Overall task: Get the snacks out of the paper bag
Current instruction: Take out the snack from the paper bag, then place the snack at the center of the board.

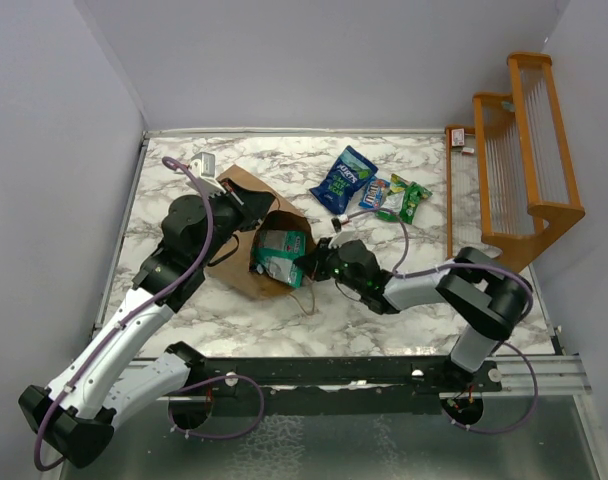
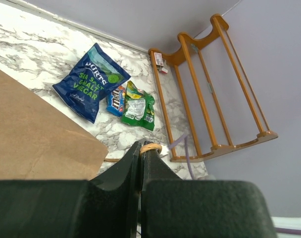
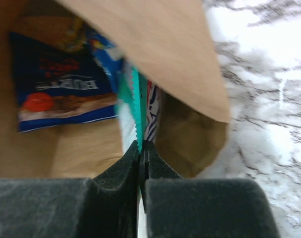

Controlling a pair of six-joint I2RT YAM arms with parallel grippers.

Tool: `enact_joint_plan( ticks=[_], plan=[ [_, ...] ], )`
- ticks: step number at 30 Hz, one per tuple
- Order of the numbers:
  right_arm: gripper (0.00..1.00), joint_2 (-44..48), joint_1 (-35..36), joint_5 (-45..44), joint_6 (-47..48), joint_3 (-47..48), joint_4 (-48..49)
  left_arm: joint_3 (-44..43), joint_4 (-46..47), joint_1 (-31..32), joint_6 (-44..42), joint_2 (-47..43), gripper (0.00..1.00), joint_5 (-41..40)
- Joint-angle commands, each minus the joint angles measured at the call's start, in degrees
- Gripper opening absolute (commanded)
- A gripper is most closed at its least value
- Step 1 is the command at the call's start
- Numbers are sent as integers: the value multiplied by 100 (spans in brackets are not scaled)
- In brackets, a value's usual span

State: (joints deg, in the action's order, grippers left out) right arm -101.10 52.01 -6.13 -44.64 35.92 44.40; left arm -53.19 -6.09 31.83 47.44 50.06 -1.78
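Observation:
The brown paper bag lies on its side on the marble table, its mouth facing right. My left gripper is shut on the bag's twisted paper handle, with the bag's side just left of it. My right gripper is at the bag's mouth, shut on the edge of a teal snack packet. Deeper inside the bag lies a dark blue packet. Outside the bag lie a dark blue packet, a small blue one and a green one.
An orange wooden rack stands at the table's right edge, close to the loose packets. The bag's second handle lies on the table in front of its mouth. Grey walls close in the table at the back and left.

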Motion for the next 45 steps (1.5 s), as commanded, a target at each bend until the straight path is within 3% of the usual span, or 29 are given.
enact_joint_plan(
  ticks=[1,5,13,18,23,27,31,34,37,40,45],
  plan=[
    [1,900,2,763,347,-171,-9,50,309,-33,10,-11,0,-64],
    [1,1428,7,1574,722,-219,-78,9,312,-36,12,72,0,-111],
    [1,3072,2,2382,1886,-339,-501,-75,105,-34,-37,52,0,-300],
    [1,4382,4,2218,3010,-161,-1445,-87,58,-37,-90,-7,0,-438],
    [1,5569,0,961,4014,-268,-2270,-174,-35,-36,-123,-81,0,-548],
    [1,6255,1,-907,4142,-532,-2412,-274,-91,-37,-167,-119,0,-600],
    [1,6265,2,-2668,4222,-528,-2627,-412,-216,-36,-223,-154,0,-650],
    [1,5648,2,-4279,3841,-315,-2932,-471,-279,-37,-242,-219,0,-720],
    [1,4695,-32,-5311,1232,440,-5085,-491,-306,-34,-226,-282,0,-728],
    [1,3946,-92,-5051,-287,818,-6322,-502,-331,-37,-202,-325,0,-708],
    [2,3448,-553,-3993,-884,713,-6186,-562,-409,-35,-198,-331,0,-545]
  ],
)
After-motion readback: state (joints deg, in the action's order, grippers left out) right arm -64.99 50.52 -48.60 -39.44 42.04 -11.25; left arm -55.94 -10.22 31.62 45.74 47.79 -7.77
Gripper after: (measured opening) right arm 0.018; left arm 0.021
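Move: My right hand is at the paper bag's mouth with the teal snack already pinched; the bag's middle is about 9 cm left and 4 cm ahead. The free table spot lies about 20 cm right, 5 ahead and 5 below; beyond it, from this hand, are the M&M's (17 ahead, 18 right) and green snack (15 ahead, 24 right), also 5 below. From my left hand, pinching the bag's handle, the spot is about 17 cm right, 5 ahead and 30 below. I pull the teal snack out of the bag's mouth with my right hand, lifting about 27 cm while drawing back and tipping my fingers up, then swing right and forward over open table and come down some 16 cm towards the free spot, tipping the fingers back down and turning clockwise, grip kept. My left hand keeps its pinch on the handle, easing slightly left. ##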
